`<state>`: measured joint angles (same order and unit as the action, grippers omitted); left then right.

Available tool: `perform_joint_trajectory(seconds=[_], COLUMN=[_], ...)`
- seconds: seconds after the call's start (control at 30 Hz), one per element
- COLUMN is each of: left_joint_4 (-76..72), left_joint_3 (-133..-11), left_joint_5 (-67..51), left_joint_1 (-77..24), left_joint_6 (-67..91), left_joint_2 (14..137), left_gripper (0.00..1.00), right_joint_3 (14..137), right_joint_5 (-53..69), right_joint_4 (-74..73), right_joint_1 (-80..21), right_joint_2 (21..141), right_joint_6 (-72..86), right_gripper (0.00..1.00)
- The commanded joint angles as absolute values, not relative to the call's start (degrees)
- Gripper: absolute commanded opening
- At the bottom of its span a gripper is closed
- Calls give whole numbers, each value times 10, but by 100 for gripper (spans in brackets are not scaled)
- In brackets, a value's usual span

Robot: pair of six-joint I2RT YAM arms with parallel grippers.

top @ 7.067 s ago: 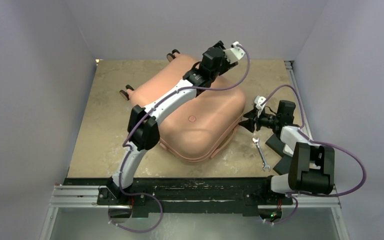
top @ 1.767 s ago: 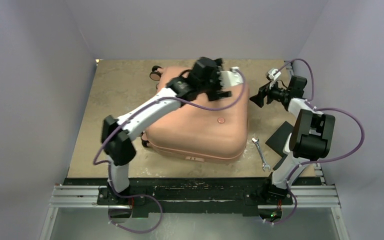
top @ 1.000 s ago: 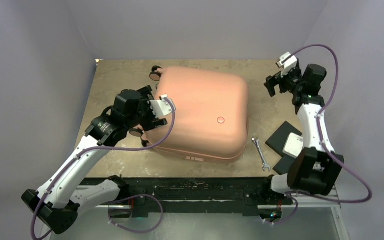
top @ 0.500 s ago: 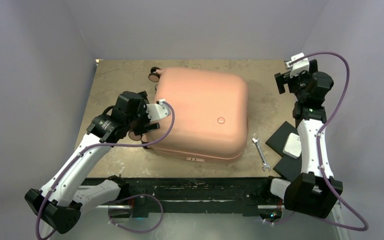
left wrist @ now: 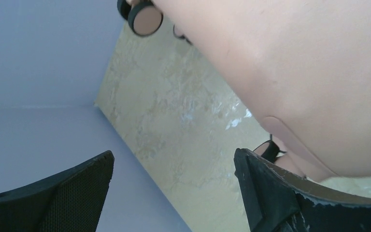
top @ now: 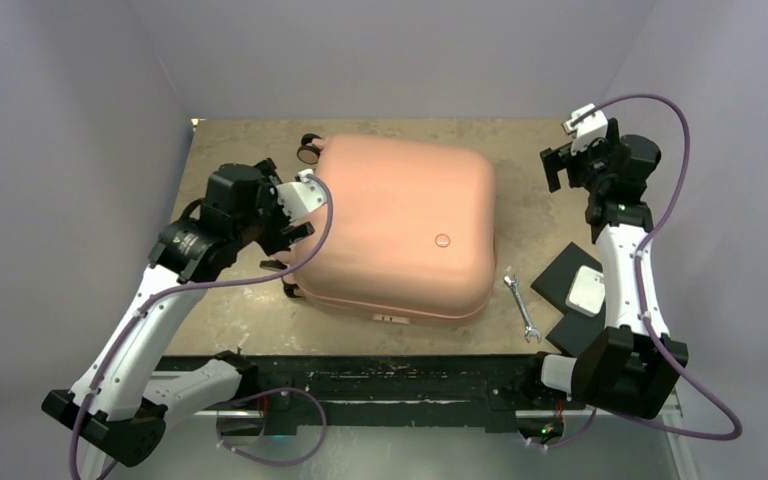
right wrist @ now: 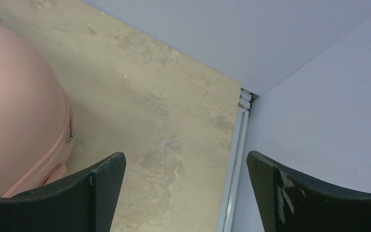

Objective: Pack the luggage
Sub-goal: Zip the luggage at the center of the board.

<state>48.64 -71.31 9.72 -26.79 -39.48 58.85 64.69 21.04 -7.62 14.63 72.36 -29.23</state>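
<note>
The luggage (top: 400,225) is a salmon-pink hard-shell suitcase lying flat and closed in the middle of the table, with dark wheels (top: 309,152) at its far left corner. My left gripper (top: 288,222) hovers open beside its left side, touching nothing. In the left wrist view that gripper (left wrist: 174,188) frames bare table, with the luggage shell (left wrist: 294,72) and a wheel (left wrist: 145,17) above. My right gripper (top: 558,168) hangs open over the far right corner, away from the luggage. The right wrist view shows this gripper (right wrist: 186,183) empty, with the luggage edge (right wrist: 14,106) at the left.
A silver wrench (top: 522,308) lies on the table right of the suitcase. Two flat black pads (top: 560,272) (top: 572,332) lie at the near right, a small white flat item (top: 588,290) on one. Grey walls enclose the table; a metal rail (right wrist: 234,159) runs along its right edge.
My left gripper has drifted toward the near end and over to the suitcase's left side. The right gripper has risen and moved toward the far right corner. The suitcase has turned.
</note>
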Motion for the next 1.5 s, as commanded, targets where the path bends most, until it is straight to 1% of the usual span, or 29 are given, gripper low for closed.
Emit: perform_joint_trajectory(seconds=[0.0, 0.1, 0.17, 0.3, 0.37, 0.57, 0.7, 0.8, 0.87, 0.93, 1.0, 1.07, 1.13, 1.33, 1.37, 1.47], left_joint_4=[620, 712, 747, 755, 710, 438, 350, 324, 311, 278, 230, 191, 161, 67, 58, 60], left_joint_3=[-793, -769, -731, -656, -623, -521, -506, -515, -521, -516, -500, -494, -500, -550, -566, -620], left_joint_5=[-70, -131, -135, -119, -91, 67, 84, 87, 94, 125, 178, 210, 203, 169, 160, 136], left_joint_1=[-266, -266, -266, -266, -266, -266, -266, -265, -265, -265, -263, -244, -199, -51, -25, 0], left_joint_6=[-420, -470, -494, -511, -500, -434, -415, -401, -393, -386, -384, -383, -381, -350, -337, -299], left_joint_2=[571, 562, 557, 551, 548, 555, 562, 559, 555, 558, 573, 601, 626, 741, 767, 832], left_gripper=[94, 94, 94, 94, 94, 92, 89, 83, 77, 69, 64, 58, 54, 54, 54, 54], right_joint_3=[646, 644, 638, 632, 633, 631, 627, 624, 625, 625, 627, 630, 632, 634, 636, 638], right_joint_5=[253, 300, 329, 357, 363, 390, 397, 396, 397, 406, 422, 441, 453, 428, 412, 331], right_joint_4=[-59, -76, -77, -60, -52, -46, -50, -49, -49, -48, -46, -46, -41, 13, 30, 91], right_joint_1=[145, 144, 145, 145, 144, 145, 144, 145, 145, 145, 145, 144, 145, 145, 145, 145], right_joint_2=[704, 702, 695, 685, 685, 686, 684, 687, 692, 698, 703, 708, 710, 736, 745, 780], right_joint_6=[-280, -309, -322, -319, -310, -295, -302, -308, -309, -309, -303, -298, -293, -263, -249, -182], right_gripper=[99, 99, 99, 99, 99, 99, 99, 99, 99, 99, 99, 99, 99, 99, 99, 99])
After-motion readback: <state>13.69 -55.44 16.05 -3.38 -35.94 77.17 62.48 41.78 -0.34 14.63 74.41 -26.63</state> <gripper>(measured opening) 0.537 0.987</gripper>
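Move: The suitcase's near-left wheels lie about 9 cm back from the left hand, nearly level sideways and some 16 cm lower. The suitcase's middle is roughly 25 cm to that hand's right and 3 cm back, about 16 cm below; the far-left wheels stand about 22 cm ahead, 4 cm right and 14 cm below. From the right hand the near-left wheels lie some 60 cm left, 22 cm back and 17 cm down. The left hand seems to push the suitcase's near-left wheel end forward: it first draws back about 10 cm and drops some 12 cm, tipping its fingers down, then levels them and sweeps forward about 20 cm, also left late on, turning counter-clockwise, fingers half closing on nothing. The open right hand swings about 6 cm left towards the suitcase, turning some 20 degrees counter-clockwise. ##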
